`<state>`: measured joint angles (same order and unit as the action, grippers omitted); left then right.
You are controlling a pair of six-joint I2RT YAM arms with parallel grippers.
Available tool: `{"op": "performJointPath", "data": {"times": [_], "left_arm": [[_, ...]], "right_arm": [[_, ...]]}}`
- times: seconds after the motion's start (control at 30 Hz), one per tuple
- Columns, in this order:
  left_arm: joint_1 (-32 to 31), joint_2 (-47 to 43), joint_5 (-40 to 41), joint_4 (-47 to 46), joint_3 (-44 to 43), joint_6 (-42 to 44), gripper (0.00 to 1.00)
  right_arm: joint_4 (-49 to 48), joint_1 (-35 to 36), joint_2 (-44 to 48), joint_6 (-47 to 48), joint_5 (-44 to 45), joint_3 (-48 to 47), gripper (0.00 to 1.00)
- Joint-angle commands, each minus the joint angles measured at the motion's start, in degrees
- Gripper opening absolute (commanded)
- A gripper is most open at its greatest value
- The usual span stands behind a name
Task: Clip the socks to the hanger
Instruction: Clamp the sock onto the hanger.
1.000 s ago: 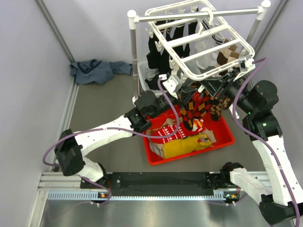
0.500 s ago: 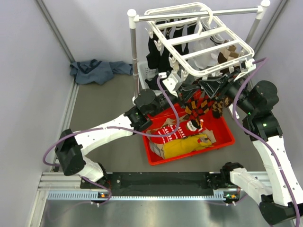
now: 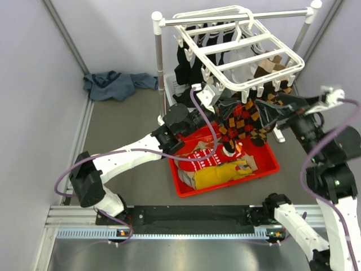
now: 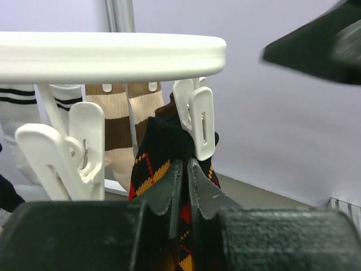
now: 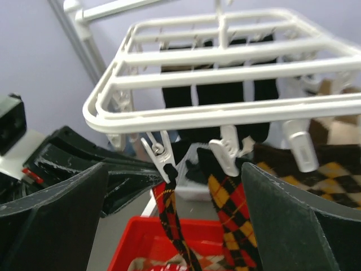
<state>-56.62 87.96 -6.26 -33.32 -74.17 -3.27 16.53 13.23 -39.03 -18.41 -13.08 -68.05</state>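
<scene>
The white hanger (image 3: 243,52) hangs from the rod with several socks clipped under it. Two black argyle socks with red and orange diamonds (image 3: 241,125) dangle from its front edge. My left gripper (image 3: 221,110) is shut on one black argyle sock (image 4: 153,158), just under the white clip (image 4: 201,122) that bites the sock's top. My right gripper (image 5: 175,169) is open wide and holds nothing. In the right wrist view it faces the two hanging argyle socks (image 5: 231,206), each in its own clip (image 5: 162,155). Brown and cream socks (image 4: 119,121) hang behind.
A red bin (image 3: 272,165) with more socks, red and yellow among them, sits under the hanger. The rack's white post (image 3: 158,62) stands at the left of the hanger, with a white basket (image 3: 178,86) behind it. A blue cloth (image 3: 117,83) lies on the floor at the far left.
My right gripper has opened wide and drawn back to the right, away from the clips. The hanger has swung a little. My left gripper still holds the sock.
</scene>
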Motion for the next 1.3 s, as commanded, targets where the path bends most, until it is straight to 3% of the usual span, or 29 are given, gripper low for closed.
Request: {"op": "performJointPath", "data": {"times": [0.0,0.17,0.47,0.6,0.7,0.73,1.0,1.27], "left_arm": [[0.5,-0.1,1.3,-2.8,-2.5,0.0,0.11],[0.5,-0.4,2.4,-2.2,-2.4,0.3,0.16],[1.1,-0.9,5.2,-2.3,-3.2,-2.1,0.24],[1.2,1.0,8.4,-2.1,-5.0,-1.0,0.35],[1.2,1.1,9.5,-0.9,-5.3,-0.8,0.54],[1.2,0.6,9.4,0.6,-4.9,-0.9,0.64],[1.2,-14.6,10.5,12.2,1.5,-0.9,0.98],[1.5,-29.8,23.0,37.8,6.3,-5.2,0.99]], "right_arm": [[-1.2,-0.2,5.9,3.4,10.4,0.5,0.99],[-1.8,-0.1,9.3,4.4,14.7,3.6,0.99],[-3.3,-0.1,13.7,4.5,14.6,7.1,0.99],[0.2,-0.2,14.1,7.9,15.9,5.7,0.99],[-0.1,-0.1,16.3,9.5,17.4,7.2,0.99],[-1.0,-0.1,16.9,9.6,18.1,8.4,0.99],[5.8,-0.1,19.9,11.6,21.5,6.0,0.99],[17.5,-0.1,23.5,11.0,22.9,1.4,0.99]]}}
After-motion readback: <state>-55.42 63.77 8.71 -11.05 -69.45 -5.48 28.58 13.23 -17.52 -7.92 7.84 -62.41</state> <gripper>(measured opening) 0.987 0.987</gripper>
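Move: The red argyle sock's clip is right by the left fingertips: about 1 cm ahead, 2 cm to the right and 2 cm above the hand. From that hand, the second argyle clip is some 7 cm right and 3 cm ahead, and an empty clip is 3 cm left and 4 cm ahead, both about 2 cm up. The sock's clip lies about 5 cm ahead of the right hand, 7 cm to its left and 3 cm below. Left hand edges forward, opens wide and withdraws 10 cm left from the sock; open right backs off rightward. ##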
